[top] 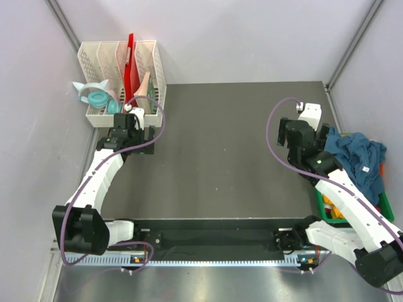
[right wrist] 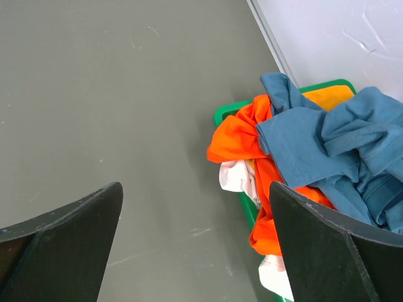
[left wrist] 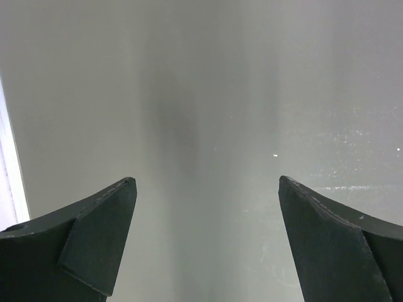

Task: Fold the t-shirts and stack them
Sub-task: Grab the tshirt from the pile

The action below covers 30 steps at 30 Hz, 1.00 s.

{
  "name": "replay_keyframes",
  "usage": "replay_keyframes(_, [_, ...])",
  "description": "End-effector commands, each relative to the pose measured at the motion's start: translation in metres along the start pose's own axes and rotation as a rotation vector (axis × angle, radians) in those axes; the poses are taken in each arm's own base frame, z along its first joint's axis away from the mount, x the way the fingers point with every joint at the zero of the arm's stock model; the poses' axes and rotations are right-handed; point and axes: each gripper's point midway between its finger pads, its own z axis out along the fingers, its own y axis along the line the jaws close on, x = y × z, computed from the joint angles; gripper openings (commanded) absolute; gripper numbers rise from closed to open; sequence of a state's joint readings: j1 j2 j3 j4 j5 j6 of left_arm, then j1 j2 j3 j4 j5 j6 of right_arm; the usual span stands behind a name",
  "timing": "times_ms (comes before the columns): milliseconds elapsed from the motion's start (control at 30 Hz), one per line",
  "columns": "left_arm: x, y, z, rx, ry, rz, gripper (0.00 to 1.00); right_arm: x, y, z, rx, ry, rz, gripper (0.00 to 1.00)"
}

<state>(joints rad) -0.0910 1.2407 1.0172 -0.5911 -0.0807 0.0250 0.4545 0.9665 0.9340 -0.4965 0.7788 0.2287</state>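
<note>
The t-shirts lie crumpled in a heap in a green bin (right wrist: 225, 115) at the table's right edge. A large teal-blue one (right wrist: 327, 145) is on top, over bright orange fabric (right wrist: 242, 135) and a bit of white (right wrist: 236, 177). From above, the teal shirt (top: 357, 157) spills over the bin (top: 388, 211). My right gripper (right wrist: 195, 185) hangs open over the bare mat just left of the bin, holding nothing; from above it is (top: 296, 139). My left gripper (left wrist: 206, 182) is open and empty over the mat at the far left (top: 133, 139).
A white slotted organizer (top: 119, 60) stands at the back left with a red item (top: 130, 60) and teal rings (top: 96, 97) in it, close behind the left gripper. The dark grey mat (top: 220, 157) spans the table between the arms. Grey walls enclose three sides.
</note>
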Motion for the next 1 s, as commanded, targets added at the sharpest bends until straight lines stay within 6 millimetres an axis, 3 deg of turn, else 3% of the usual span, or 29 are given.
replay_keyframes(0, [-0.012, -0.001, -0.008, 0.02, -0.06, 0.009, 0.99, -0.009, -0.007, -0.002, 0.013, -0.029, 0.029, 1.0])
replay_keyframes(500, [-0.001, -0.007, -0.01, 0.064, -0.041, 0.065, 0.98, -0.01, 0.003, 0.002, -0.031, -0.022, -0.047, 1.0])
replay_keyframes(567, [0.0, -0.007, -0.011, 0.069, -0.037, 0.08, 0.98, -0.011, 0.013, 0.002, -0.076, -0.021, -0.036, 0.98])
replay_keyframes(667, [-0.001, -0.029, -0.014, 0.177, -0.029, 0.099, 0.98, -0.007, 0.064, -0.005, -0.211, -0.003, -0.076, 0.95])
replay_keyframes(733, [-0.01, -0.04, -0.014, 0.18, -0.027, 0.146, 0.98, -0.019, 0.089, -0.015, -0.22, -0.029, -0.105, 0.98])
replay_keyframes(767, [-0.015, -0.041, -0.014, 0.163, -0.03, 0.166, 0.98, -0.014, 0.101, -0.008, -0.211, -0.004, -0.119, 0.99])
replay_keyframes(800, [-0.028, -0.044, -0.018, 0.157, -0.049, 0.186, 0.98, -0.026, 0.107, -0.009, -0.222, -0.012, -0.087, 0.99])
replay_keyframes(900, [-0.058, -0.045, -0.022, 0.061, -0.101, 0.264, 0.98, -0.042, 0.11, -0.001, -0.208, -0.02, -0.044, 1.0])
replay_keyframes(967, [-0.075, -0.047, -0.021, 0.027, -0.138, 0.293, 0.98, -0.05, 0.09, 0.011, -0.157, -0.015, -0.024, 1.0])
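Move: The blue t-shirt on top of the pile lies about 19 cm to the right hand's right, roughly level with it in reach and some 14 cm below. The orange cloth is about 10 cm right, 5 cm ahead and 16 cm down; the green bin's middle is 18 cm right, 4 cm back and 18 cm down. From the left hand the blue t-shirt is some 76 cm right, 2 cm back and 5 cm lower. Open right hand swings about 10 cm left, somewhat forward, away from the blue t-shirt; left eases 5 cm right. ##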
